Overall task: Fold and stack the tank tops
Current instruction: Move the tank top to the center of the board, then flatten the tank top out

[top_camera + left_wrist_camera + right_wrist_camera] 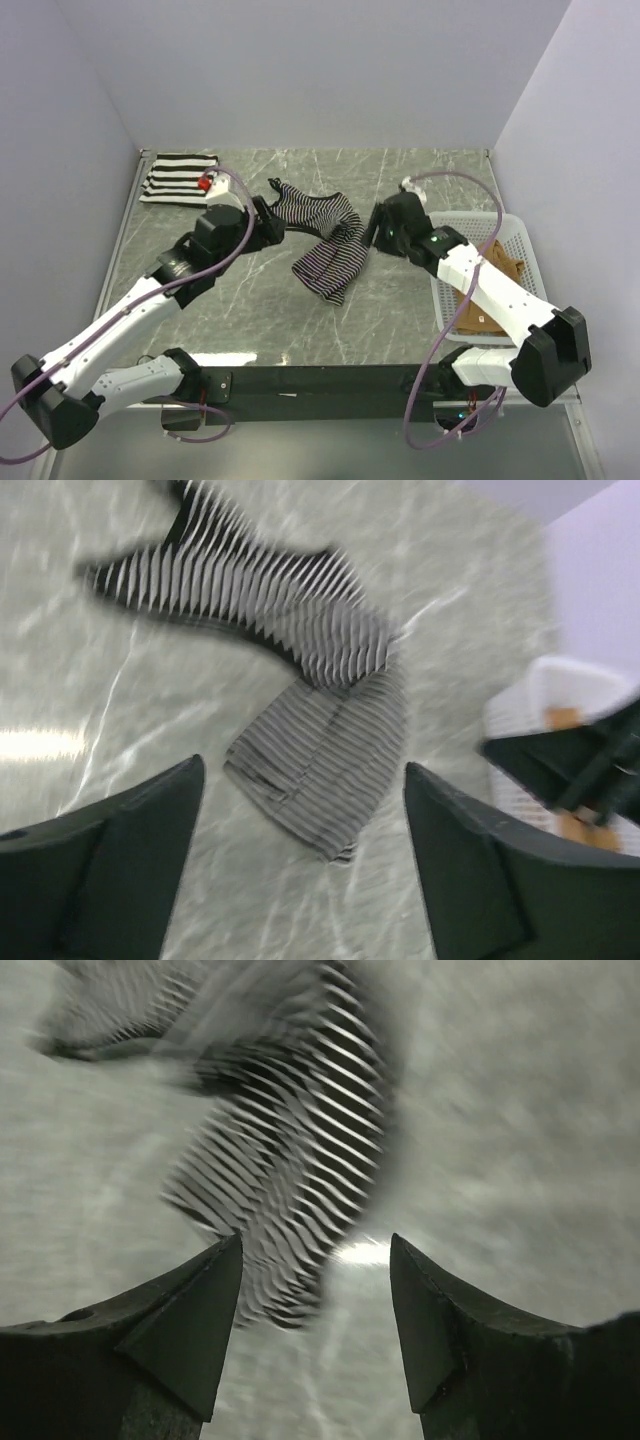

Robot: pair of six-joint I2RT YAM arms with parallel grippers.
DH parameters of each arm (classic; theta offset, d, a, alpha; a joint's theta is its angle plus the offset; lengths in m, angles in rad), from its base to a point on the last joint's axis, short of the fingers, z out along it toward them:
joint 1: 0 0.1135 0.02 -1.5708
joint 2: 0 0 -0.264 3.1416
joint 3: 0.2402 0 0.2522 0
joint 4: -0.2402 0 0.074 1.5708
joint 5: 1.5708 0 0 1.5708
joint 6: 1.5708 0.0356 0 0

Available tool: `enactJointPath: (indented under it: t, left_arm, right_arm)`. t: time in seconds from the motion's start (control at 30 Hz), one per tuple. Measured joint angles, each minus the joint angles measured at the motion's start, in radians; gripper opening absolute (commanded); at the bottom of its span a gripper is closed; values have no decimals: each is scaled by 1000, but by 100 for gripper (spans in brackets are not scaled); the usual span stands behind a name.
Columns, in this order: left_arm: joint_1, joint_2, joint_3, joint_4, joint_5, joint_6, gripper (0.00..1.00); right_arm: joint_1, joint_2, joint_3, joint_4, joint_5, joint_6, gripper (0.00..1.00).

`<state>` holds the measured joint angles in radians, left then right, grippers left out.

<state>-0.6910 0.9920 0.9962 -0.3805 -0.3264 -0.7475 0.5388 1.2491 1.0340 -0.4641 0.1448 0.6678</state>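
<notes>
The thin-striped tank top [322, 240] lies crumpled mid-table, twisted, with one end folded toward the front. My left gripper [268, 222] is open just left of it; in the left wrist view the gripper [303, 766] hovers over the top [320, 730], touching nothing. My right gripper [372, 228] is open at the top's right edge; in the right wrist view it [315, 1245] stands empty above the blurred stripes [290, 1130]. The wide-striped tank top [178, 177] lies folded flat at the back left. The tan-brown tank top [500, 265] sits in the basket.
A white lattice basket [520, 235] stands at the right edge of the marble table, partly under my right arm; it also shows in the left wrist view as the basket [530, 695]. White walls close in the back and both sides.
</notes>
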Motion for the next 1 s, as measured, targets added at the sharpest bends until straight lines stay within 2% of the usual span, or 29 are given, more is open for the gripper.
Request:
enactJointPath:
  t: [0.13, 0.27, 0.4, 0.53, 0.63, 0.83, 1.0]
  left_arm:
    - [23, 31, -144, 19, 43, -39, 73]
    - [25, 68, -241, 59, 118, -64, 68]
    - [25, 176, -262, 142, 178, -68, 61]
    - [25, 346, -261, 225, 218, -48, 56]
    - [22, 461, -231, 240, 256, -12, 57]
    - [-38, 618, -53, 223, 250, 76, 56]
    - [-101, 696, 91, 173, 200, 145, 43]
  right_arm:
    - [10, -34, -99, -37, 27, 32, 65]
    - [123, -48, -117, 11, 53, 64, 63]
    - [217, -33, -215, 80, 53, 113, 56]
    - [244, -4, -311, 91, 60, 159, 51]
    - [244, -5, -354, 106, 72, 183, 48]
    - [247, 16, -391, 199, 49, 206, 45]
    - [249, 68, -410, 245, 33, 212, 45]
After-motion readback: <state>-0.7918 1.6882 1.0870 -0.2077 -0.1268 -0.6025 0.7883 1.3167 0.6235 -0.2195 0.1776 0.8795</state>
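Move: The tank top lies loosely spread on the board between the hands. Its near right corner is about 10 cm back, 7 cm left and 18 cm below the right hand; from the left hand, it is some 7 cm back, 12 cm right and 26 cm down. The cloth's middle lies about 5 cm ahead and 12 cm left of the right hand. The basket stands roughly 25 cm right and 5 cm back of the right hand. Down some 22 cm first, then to its right and up again slightly, the left hand swings in over the tank top's near half, tipping down and turning clockwise about 20 degrees. The right hand sinks about 14 cm while drawing back 9 and drifting a little left, arriving beside the near right corner. Both grippers narrow partway, without gripping the cloth. ##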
